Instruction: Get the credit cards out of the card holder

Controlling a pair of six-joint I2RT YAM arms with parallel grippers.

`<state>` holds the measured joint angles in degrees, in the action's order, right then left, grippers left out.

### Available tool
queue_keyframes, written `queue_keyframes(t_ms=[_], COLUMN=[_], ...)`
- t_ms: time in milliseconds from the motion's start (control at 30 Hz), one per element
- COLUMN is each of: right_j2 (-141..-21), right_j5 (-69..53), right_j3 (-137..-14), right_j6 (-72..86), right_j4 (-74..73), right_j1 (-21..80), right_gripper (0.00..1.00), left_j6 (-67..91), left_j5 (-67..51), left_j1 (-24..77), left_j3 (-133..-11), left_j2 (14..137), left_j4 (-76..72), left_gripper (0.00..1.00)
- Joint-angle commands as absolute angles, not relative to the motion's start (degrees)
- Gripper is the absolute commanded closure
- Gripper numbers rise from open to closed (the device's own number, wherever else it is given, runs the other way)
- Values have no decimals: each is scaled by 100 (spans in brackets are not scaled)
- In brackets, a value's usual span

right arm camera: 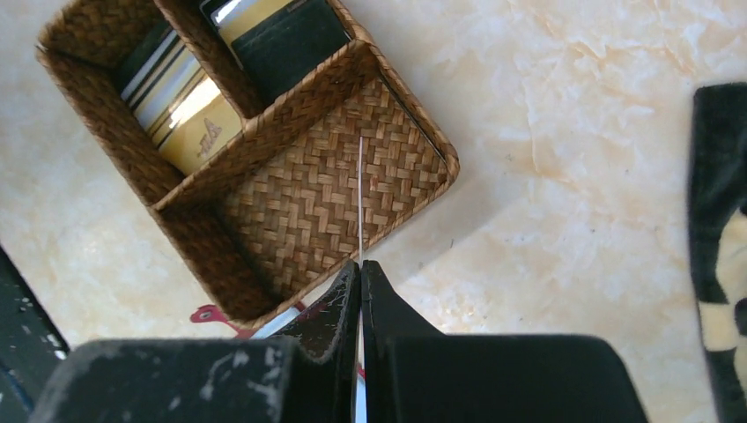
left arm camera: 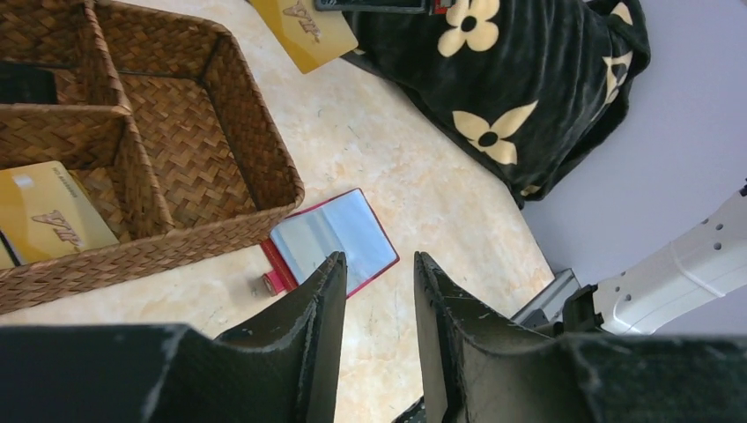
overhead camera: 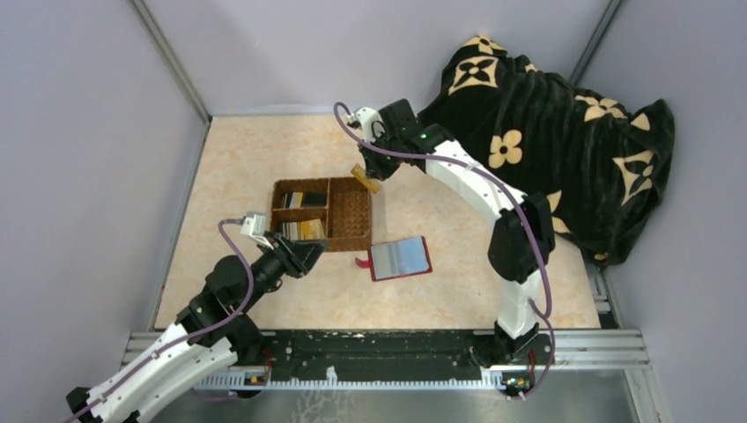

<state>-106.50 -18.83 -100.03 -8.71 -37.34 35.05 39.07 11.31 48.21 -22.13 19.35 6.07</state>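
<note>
The red card holder lies open on the table, its clear pockets up, just right of the basket's front corner; it also shows below my left gripper. My right gripper hangs over the basket's far right corner, shut on an orange-yellow credit card, which appears edge-on as a thin line in the right wrist view. My left gripper hovers at the basket's front edge, open and empty. More credit cards lie in the basket's left compartments.
The brown wicker basket has three compartments; the large right one holds nothing. A black blanket with tan flowers is heaped at the back right. Grey walls close in the table on three sides.
</note>
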Motion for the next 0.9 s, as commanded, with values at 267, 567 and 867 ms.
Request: queue_keyframes(t_ms=[267, 567, 867], right_j2=[-11904, -12199, -12577], right_j5=[-1263, -1051, -1173], right_j3=[-11526, -11864, -12269], right_j6=[-2066, -2296, -2517], right_j4=[-4511, -4515, -4551], right_j1=[4027, 4333, 4365], right_gripper=[100, 100, 100], left_j6=[3745, 3724, 3662], left_j5=[1407, 1538, 1650], left_j1=[4805, 4797, 4793], left_j3=[-2333, -2371, -2381], left_j2=[1610, 1625, 1613], left_j4=[1269, 1371, 1462], left_gripper=[64, 63, 63])
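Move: The right hand holds the gold card. The basket's empty compartment lies roughly 7 cm to its left, about level fore and aft and 15 cm below. From this hand, the black-card compartment is 19 cm left and 4 ahead, the yellow-card compartment 19 left and 4 back, and the open card holder 7 right and 12 back. The empty compartment lies about 19 cm ahead of the left hand, 7 right and 18 below. Still pinching the gold card, the right hand goes about 6 cm left and 5 down towards the compartment. ##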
